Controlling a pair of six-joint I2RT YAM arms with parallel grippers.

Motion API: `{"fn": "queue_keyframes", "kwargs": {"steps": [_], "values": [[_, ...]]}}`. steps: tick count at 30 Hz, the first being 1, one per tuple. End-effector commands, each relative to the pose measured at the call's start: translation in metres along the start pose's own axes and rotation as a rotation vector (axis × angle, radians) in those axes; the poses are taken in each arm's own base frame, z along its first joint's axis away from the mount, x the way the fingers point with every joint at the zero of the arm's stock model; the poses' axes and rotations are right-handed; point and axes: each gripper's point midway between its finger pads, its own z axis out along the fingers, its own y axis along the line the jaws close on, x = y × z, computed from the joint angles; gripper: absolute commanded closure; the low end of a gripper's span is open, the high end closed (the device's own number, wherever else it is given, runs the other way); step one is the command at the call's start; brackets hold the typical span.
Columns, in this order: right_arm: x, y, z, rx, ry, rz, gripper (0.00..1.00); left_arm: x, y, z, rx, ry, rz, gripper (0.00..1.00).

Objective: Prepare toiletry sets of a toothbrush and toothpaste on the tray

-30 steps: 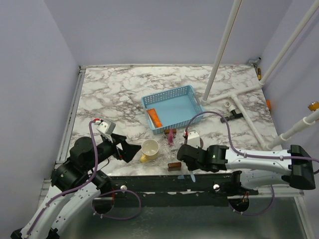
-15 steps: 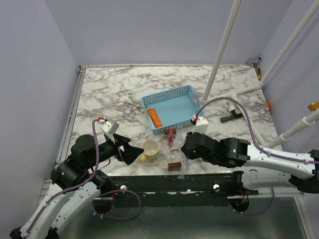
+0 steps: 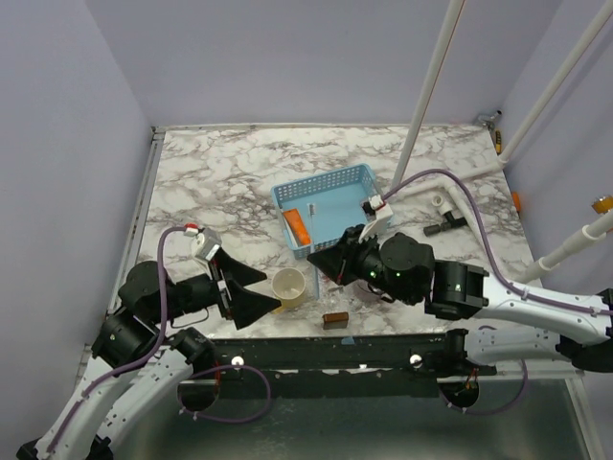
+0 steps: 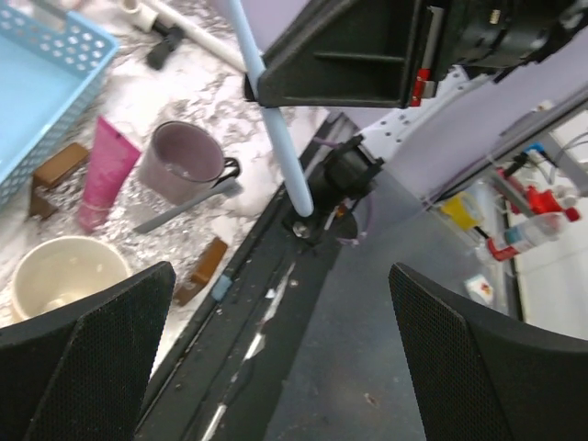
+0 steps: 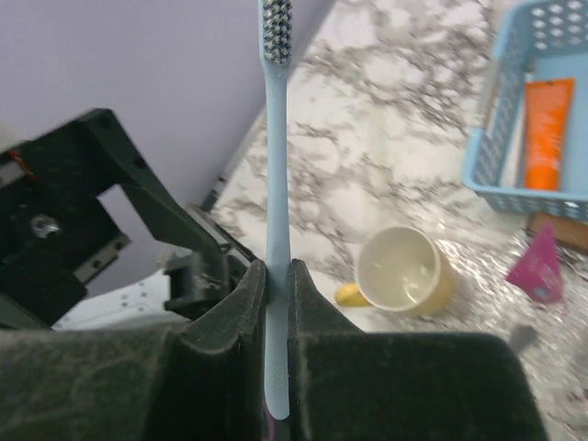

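My right gripper (image 5: pixel 277 266) is shut on the light blue toothbrush (image 5: pixel 277 156), whose bristles face the wrist camera. In the top view the right gripper (image 3: pixel 322 257) hangs just in front of the tray (image 3: pixel 369 175), a light blue mesh basket. An orange toothpaste (image 3: pixel 299 226) lies in the tray's left end. A pink toothpaste (image 5: pixel 540 271) lies on the marble in front of the tray. My left gripper (image 3: pixel 272 291) stands open and empty beside the yellow mug (image 3: pixel 288 287). The left wrist view shows the toothbrush (image 4: pixel 273 129) sticking out of the right gripper.
A purple-grey mug (image 4: pixel 184 163) stands near the pink toothpaste (image 4: pixel 106 170). A small brown block (image 3: pixel 334 320) lies by the table's front edge. Another brown block (image 4: pixel 57 170) sits against the tray. White pipes (image 3: pixel 469 220) and a slanted pole (image 3: pixel 426 96) occupy the right rear.
The right arm has risen from the table's front edge and swung left and back toward the tray with the toothbrush in it. The left gripper has shifted slightly toward the yellow mug.
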Motion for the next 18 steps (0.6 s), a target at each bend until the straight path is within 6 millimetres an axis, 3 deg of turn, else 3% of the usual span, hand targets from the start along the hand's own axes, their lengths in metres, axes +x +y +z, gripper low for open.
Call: {"fn": "queue_keyframes", "kwargs": {"steps": [1,6,12,18], "values": [[-0.031,0.06,0.002,-0.248,-0.103,0.051,0.99,-0.012,-0.039,-0.002,0.192,-0.028,-0.051,0.01],[-0.033,0.094,0.007,-0.392,-0.105,0.095,0.99,-0.018,-0.05,-0.001,0.26,-0.052,-0.096,0.02],[-0.025,0.118,0.011,-0.481,-0.047,0.077,0.99,-0.026,-0.058,-0.006,0.264,-0.063,-0.073,0.03],[-0.005,0.141,0.006,-0.605,0.072,0.015,0.99,-0.053,-0.052,-0.023,0.098,-0.137,0.012,0.03]]}}
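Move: Some 10 cm to the right of the open left gripper and 8 cm ahead, a little above it, is the middle of the pale blue toothbrush that the right hand holds. Counted from the right hand, the left gripper it is carried to lies about 10 cm left and 6 cm back, nearly level. Far below the right hand, by some 23 cm, the cream mug stands 7 cm left and 3 cm ahead, and the pink toothpaste 10 cm ahead, 1 cm right. Swinging left some 9 cm while rising about 6 cm and drawing back 4 cm, the right hand keeps its pinch on the toothbrush and brings it towards the left gripper, fingers turning counter-clockwise and tipping up. The left hand rises about 5 cm and backs off slightly, tilting its fingertips up some 10 degrees and staying wide open for the handle. ##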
